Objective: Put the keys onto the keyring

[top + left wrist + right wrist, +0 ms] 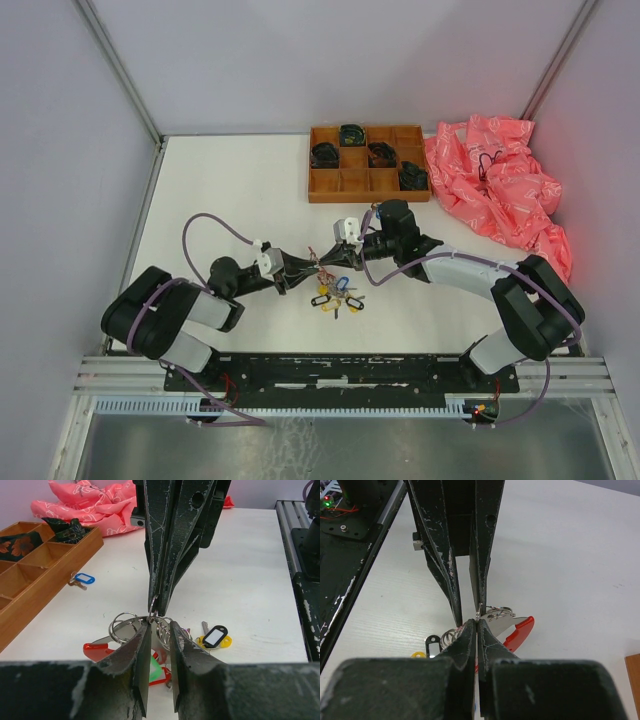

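Observation:
The keyring (124, 625), a cluster of thin silvery wire loops, hangs just above the table between my two grippers. It carries a red strap (96, 650), a green tag (158, 672) and a black tag over a yellow one (215, 636). My right gripper (477, 622) is shut on one wire loop of the keyring (500, 613), with the red strap (521, 632) beside it. My left gripper (161, 630) faces it tip to tip, jaws apart, nothing gripped between them. In the top view both grippers (322, 262) meet over the bunch of keys (338, 297). A separate key with a blue tag (82, 579) lies by the tray.
A brown wooden compartment tray (340, 186) with dark coiled items stands behind the grippers. A crumpled pink bag (495, 190) fills the back right. The frame rail (340, 372) runs along the near edge.

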Controlling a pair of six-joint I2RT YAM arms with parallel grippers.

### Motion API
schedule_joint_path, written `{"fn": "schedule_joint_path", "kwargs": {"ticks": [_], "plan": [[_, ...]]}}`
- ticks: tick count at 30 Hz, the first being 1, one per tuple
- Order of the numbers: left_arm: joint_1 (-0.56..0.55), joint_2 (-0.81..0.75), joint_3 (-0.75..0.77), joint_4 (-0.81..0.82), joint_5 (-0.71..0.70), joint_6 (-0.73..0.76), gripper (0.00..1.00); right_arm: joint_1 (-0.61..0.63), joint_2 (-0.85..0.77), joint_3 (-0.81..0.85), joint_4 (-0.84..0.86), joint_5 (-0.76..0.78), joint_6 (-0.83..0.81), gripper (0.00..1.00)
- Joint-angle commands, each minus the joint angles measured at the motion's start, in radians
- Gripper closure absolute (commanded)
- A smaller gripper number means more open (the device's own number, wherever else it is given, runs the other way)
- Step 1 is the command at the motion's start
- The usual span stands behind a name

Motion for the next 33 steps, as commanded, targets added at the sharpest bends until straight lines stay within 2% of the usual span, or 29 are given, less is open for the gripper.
{"fn": "schedule_joint_path", "kwargs": {"ticks": [1,10,13,17,20,23,25,27,33], "plan": [[-0.003,-0.05,0.025,0.055,-0.056,0.061,0.71,0.004,0.008,0.03,-0.011,-0.022,-0.011,0.99],[-0.001,-0.049,0.035,0.024,-0.07,0.052,0.74,0.003,0.003,0.026,-0.003,-0.014,-0.011,0.99],[0.0,-0.047,0.043,0.014,-0.034,0.055,0.82,0.003,0.003,0.025,0.002,-0.018,-0.005,0.99],[0.0,-0.049,0.048,-0.008,0.018,0.078,0.96,0.002,0.005,0.026,0.0,-0.018,-0.007,0.99],[0.0,-0.09,0.053,-0.077,0.032,0.117,0.97,0.002,0.001,0.03,-0.041,-0.001,-0.03,0.96],[-0.004,-0.198,0.1,-0.363,0.004,0.232,0.97,0.002,-0.028,0.035,-0.119,0.054,-0.088,0.83],[-0.028,-0.294,0.162,-0.679,-0.074,0.376,0.97,0.002,-0.052,0.029,-0.151,0.101,-0.123,0.76],[-0.065,-0.369,0.223,-0.915,-0.178,0.479,0.97,0.002,-0.077,0.021,-0.169,0.144,-0.148,0.72],[-0.113,-0.468,0.295,-1.136,-0.316,0.618,0.97,0.001,-0.163,-0.048,-0.079,0.256,-0.154,0.59]]}}
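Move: The keyring's wire loop is still pinched in the right fingertips, at that hand's own point, and about 1 cm to the right of the left hand's point, level with its open fingers. From the left hand, the red-handled tool's tip is some 4 cm ahead and 3 cm below; the tagged keys hang about 5 cm back, 4 cm right and 6 cm lower. The loose blue-tagged key lies on the table, roughly 16 cm ahead and 14 cm right. The keyring's wire loop changes hands: the left hand edges forward and up about 1 cm, shuts its fingers on the loop, then lifts it a further 2 to 3 cm and slightly forward, its fingertips dipping some 10 degrees. As the left pinch closes, the right hand sinks about 1 cm, opens and comes free of the loop, moving rightward and forward roughly 2 cm each while turning slightly clockwise and rising again at the end. ##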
